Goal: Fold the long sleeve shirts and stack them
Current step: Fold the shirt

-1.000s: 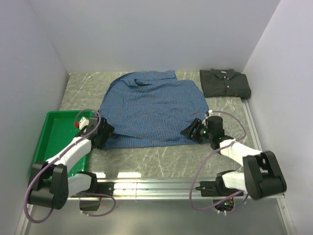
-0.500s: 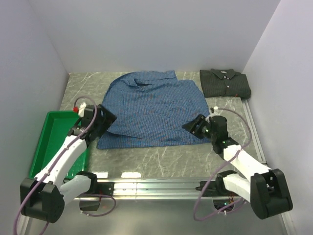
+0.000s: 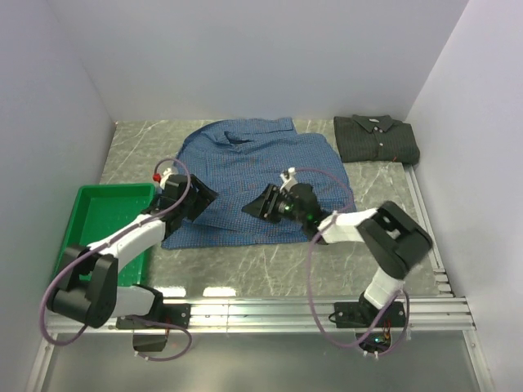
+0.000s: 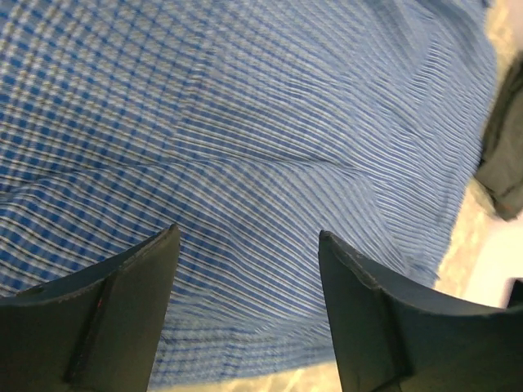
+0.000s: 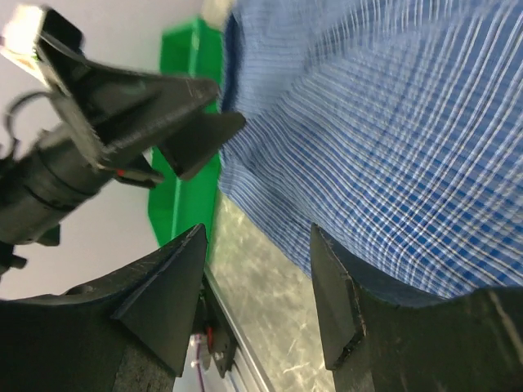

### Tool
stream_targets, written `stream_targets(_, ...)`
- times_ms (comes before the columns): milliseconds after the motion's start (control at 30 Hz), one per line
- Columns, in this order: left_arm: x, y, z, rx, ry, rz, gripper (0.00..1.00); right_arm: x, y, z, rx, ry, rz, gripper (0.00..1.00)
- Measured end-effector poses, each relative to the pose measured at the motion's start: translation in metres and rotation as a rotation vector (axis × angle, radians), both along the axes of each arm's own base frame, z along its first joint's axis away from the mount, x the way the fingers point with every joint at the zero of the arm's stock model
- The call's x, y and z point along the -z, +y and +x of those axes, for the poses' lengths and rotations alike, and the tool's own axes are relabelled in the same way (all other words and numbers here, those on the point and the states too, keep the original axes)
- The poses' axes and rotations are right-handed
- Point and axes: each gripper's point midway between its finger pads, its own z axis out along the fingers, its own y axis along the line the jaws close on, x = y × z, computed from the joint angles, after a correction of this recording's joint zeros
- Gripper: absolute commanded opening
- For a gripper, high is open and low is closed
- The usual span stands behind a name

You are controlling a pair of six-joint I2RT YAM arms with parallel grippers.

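Note:
The blue checked shirt lies spread flat mid-table, collar toward the back. Folded at the back right is the dark shirt. My left gripper hovers over the blue shirt's lower left part, open, with only cloth showing beyond its fingers. My right gripper is over the shirt's lower middle, pointing left toward the other one. It too is open, with bare table and the shirt's hem between its fingers. The two grippers face each other a short gap apart.
A green tray sits at the left, just beside the left arm, and shows in the right wrist view. The left gripper appears there too. White walls close in the marble table on three sides.
The left gripper swung from the tray's edge up and right onto the shirt's left part, its jaws narrowing a little. The right gripper swept left from the shirt's right hem to its lower middle.

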Motion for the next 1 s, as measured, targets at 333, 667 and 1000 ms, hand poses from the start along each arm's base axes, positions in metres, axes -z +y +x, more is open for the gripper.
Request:
stream_targets(333, 0.058, 0.050, -0.019, -0.197, 0.076, -0.021, 0.74, 0.071, -0.008, -0.017, 0.036, 0.113, -0.043, 0.60)
stream_targets(667, 0.053, 0.081, -0.034, -0.320, 0.029, -0.069, 0.74, 0.059, -0.019, -0.020, 0.047, 0.055, -0.074, 0.60)
stream_targets(1000, 0.045, 0.082, -0.037, -0.319, 0.014, -0.068, 0.74, -0.047, 0.087, 0.026, -0.066, -0.153, 0.095, 0.61)
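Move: The blue shirt lies spread below both open hands. Its near-left corner is about 13 cm to the left of the left hand, 13 cm back and 7 cm down; the collar lies some 18 cm ahead of that hand and 5 cm right, the green tray's middle about 30 cm left and 12 cm back. From the right hand, the near edge is roughly 8 cm back, straight in line and 9 cm below, with the dark folded shirt some 24 cm ahead and 35 cm right. The left hand sinks about 6 cm towards the cloth while sweeping some 8 cm left and a little back, towards the shirt's near-left corner, turning about 20 degrees counter-clockwise with its fingers kept open, then eases up slightly and slows to a stop low over the left end. The right hand, also still open, first drops some 8 cm towards the near part of the shirt with a slight drift back and right, then springs up well above its starting height and swings left and somewhat forward over the shirt, its fingertips tipping up, to finish about 9 cm left of where it began. ##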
